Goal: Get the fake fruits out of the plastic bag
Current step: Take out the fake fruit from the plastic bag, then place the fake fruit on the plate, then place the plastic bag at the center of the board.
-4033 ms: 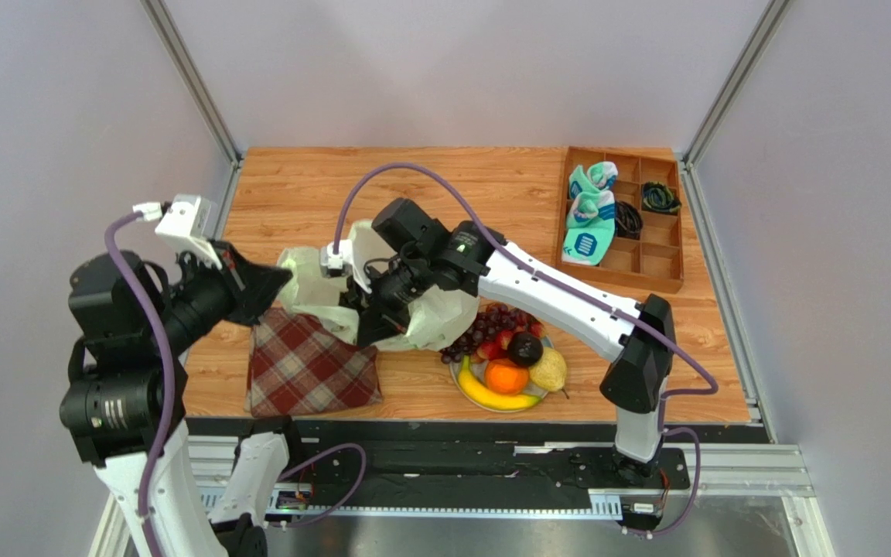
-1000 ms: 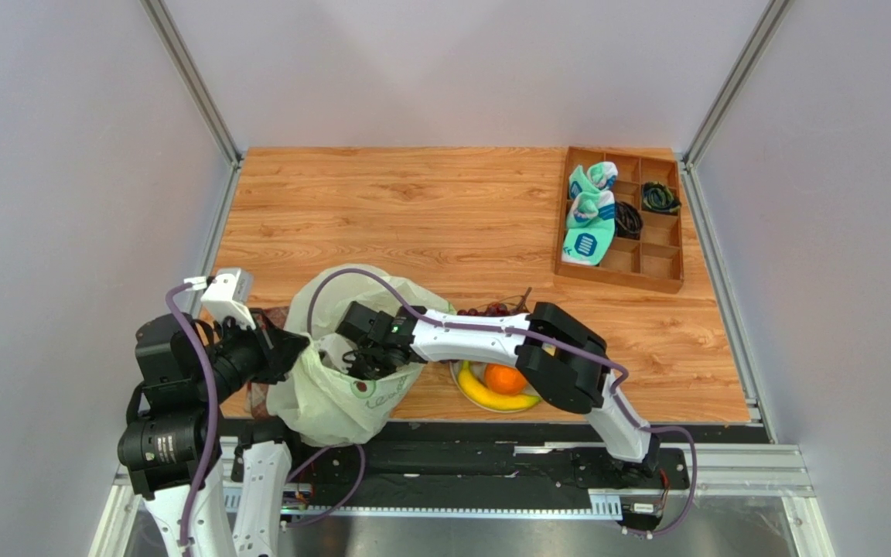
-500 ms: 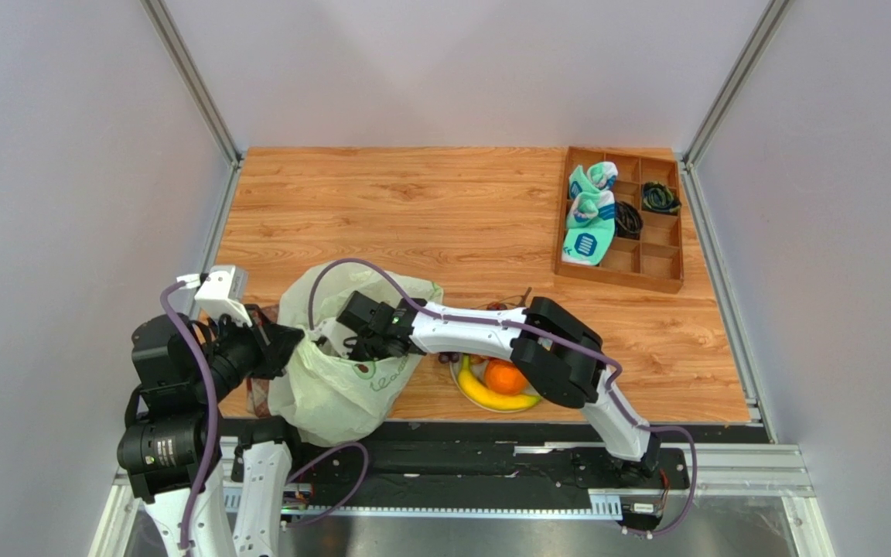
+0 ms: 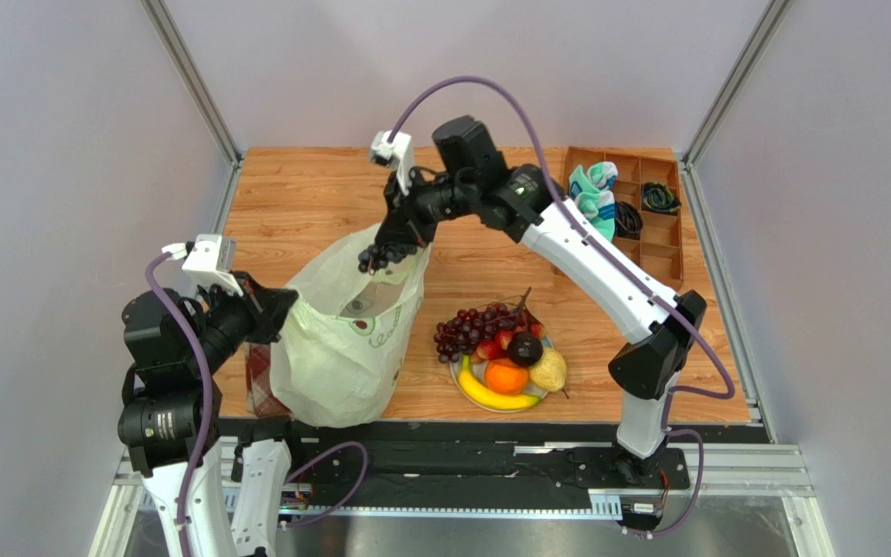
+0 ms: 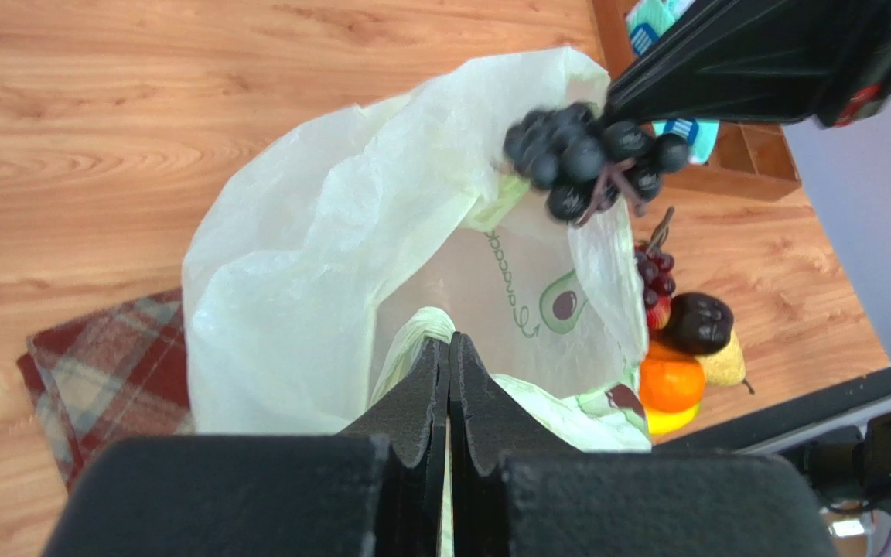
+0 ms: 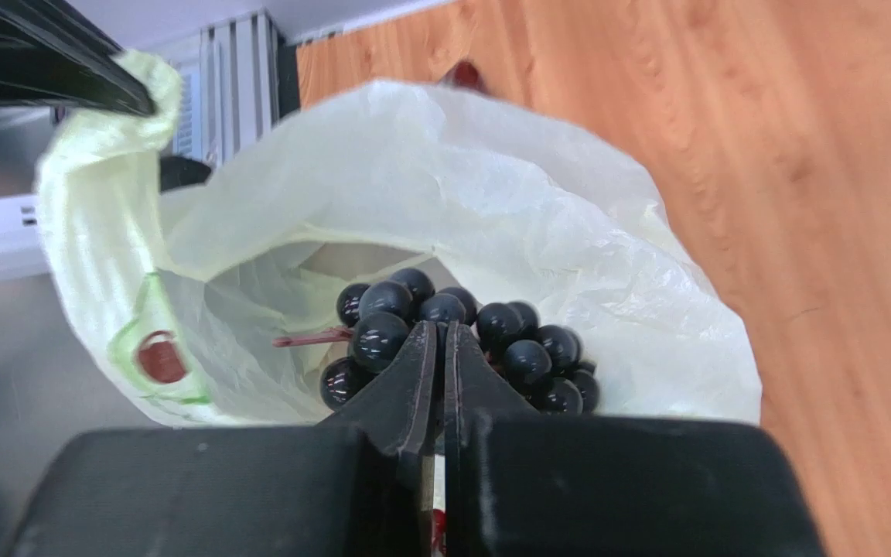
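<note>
The pale plastic bag stands upright with its mouth open. My left gripper is shut on its near handle at the bag's left rim. A dark purple grape bunch hangs just above the bag's far rim, and my right gripper is shut on its stem among the grapes. To the right of the bag lie red grapes, a dark plum, an orange, a pear and a banana. The inside of the bag shows no fruit.
A red plaid cloth lies under the bag's left side. A wooden compartment tray with socks and cables stands at the back right. Metal frame posts and grey walls bound the table.
My right gripper shut on the dark grape bunch inside the bag and lifted it up and back, out over the far rim. The bag now stands taller, and the left gripper still holds the handle.
</note>
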Tool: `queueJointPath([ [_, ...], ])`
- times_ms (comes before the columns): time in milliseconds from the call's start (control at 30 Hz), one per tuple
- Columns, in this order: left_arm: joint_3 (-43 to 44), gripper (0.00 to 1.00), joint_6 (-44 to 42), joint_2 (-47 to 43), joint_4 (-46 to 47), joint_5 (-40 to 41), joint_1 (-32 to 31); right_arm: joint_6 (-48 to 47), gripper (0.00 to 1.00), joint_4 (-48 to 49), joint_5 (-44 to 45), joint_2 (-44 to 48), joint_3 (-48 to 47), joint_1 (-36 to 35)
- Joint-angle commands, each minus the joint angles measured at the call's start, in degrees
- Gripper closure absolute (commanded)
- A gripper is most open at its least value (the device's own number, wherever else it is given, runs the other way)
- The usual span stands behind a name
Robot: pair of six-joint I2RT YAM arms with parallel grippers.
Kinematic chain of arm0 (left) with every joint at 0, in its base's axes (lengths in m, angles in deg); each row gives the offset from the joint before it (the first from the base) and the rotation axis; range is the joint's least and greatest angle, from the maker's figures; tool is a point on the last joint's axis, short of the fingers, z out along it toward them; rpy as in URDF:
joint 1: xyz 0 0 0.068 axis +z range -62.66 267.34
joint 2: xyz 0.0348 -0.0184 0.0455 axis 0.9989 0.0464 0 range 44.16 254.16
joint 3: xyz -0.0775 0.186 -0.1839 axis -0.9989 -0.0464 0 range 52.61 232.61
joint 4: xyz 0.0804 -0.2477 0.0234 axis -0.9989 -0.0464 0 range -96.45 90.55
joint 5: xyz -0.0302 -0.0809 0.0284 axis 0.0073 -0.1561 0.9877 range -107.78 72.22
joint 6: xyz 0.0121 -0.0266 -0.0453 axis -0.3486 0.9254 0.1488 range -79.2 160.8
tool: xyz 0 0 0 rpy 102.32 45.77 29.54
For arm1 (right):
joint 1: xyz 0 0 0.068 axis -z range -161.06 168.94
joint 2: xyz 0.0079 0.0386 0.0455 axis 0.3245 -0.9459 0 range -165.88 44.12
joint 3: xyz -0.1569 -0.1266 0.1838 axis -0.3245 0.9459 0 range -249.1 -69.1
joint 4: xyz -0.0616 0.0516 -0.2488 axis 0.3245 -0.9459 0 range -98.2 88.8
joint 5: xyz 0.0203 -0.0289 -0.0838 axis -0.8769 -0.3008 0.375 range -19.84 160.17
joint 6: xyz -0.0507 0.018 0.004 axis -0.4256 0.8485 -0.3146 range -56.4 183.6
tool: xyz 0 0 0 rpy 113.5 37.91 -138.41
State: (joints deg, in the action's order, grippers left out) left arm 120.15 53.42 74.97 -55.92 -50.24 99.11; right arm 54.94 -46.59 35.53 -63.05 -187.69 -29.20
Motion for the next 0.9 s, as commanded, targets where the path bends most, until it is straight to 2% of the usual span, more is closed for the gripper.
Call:
queueJointPath([
  [0,0.1,1.00,2.1,3.2,8.6,-1.0,0.4,2.5,1.00,1.4,-3.0,1.4,-4.1,2.1],
  [167,1.2,1.00,2.4,6.1,10.5,-0.3,0.4,4.0,1.00,5.0,-1.6,3.9,-2.5,3.4],
  [233,1.3,1.00,3.4,7.0,13.4,-1.6,0.4,7.3,1.00,7.1,-1.7,4.5,-3.1,4.7],
  [333,2.8,1.00,6.8,11.3,17.4,-4.7,0.4,10.2,1.00,9.3,-3.5,4.3,-8.5,6.3],
  [467,7.8,1.00,10.8,22.8,22.2,-7.2,0.1,13.7,1.00,12.0,-6.0,3.6,-15.8,8.0],
  [567,13.2,1.00,14.0,30.3,26.0,-6.0,-0.2,12.2,1.00,11.6,-5.8,4.2,-18.3,9.1],
  [733,27.4,1.00,14.6,43.2,26.8,-4.0,-1.9,5.0,1.00,7.5,-4.0,10.6,-12.7,12.4],
  [867,39.4,1.00,13.7,51.1,27.1,-3.1,-4.6,1.7,1.00,5.2,-2.8,17.7,0.2,16.6],
])
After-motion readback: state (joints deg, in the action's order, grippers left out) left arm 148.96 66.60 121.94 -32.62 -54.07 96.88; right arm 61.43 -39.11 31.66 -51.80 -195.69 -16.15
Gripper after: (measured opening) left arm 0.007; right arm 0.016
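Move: The right hand already has the black grapes, hanging some 4 cm below its pads over the bag's mouth. From that hand the fruit plate lies about 16 cm back, 19 cm right and 29 cm down; the red grapes are on its far edge, 10 cm back and 17 cm right. The left hand grips the rim of the bag, whose body is about 4 cm back, 5 cm right and 18 cm below, with the plaid cushion beneath, 6 cm back and 2 cm left. Still pinching the bag's rim, the left hand hauls it forward, slowly then fast, some 22 cm, rising too and rolling its left side down slightly. The right hand keeps its hold on the black grapes and lifts them up about 17 cm out from over the bag, nearly pausing early on, then drawing off to the right as the left-pointing fingers tip up towards level. ##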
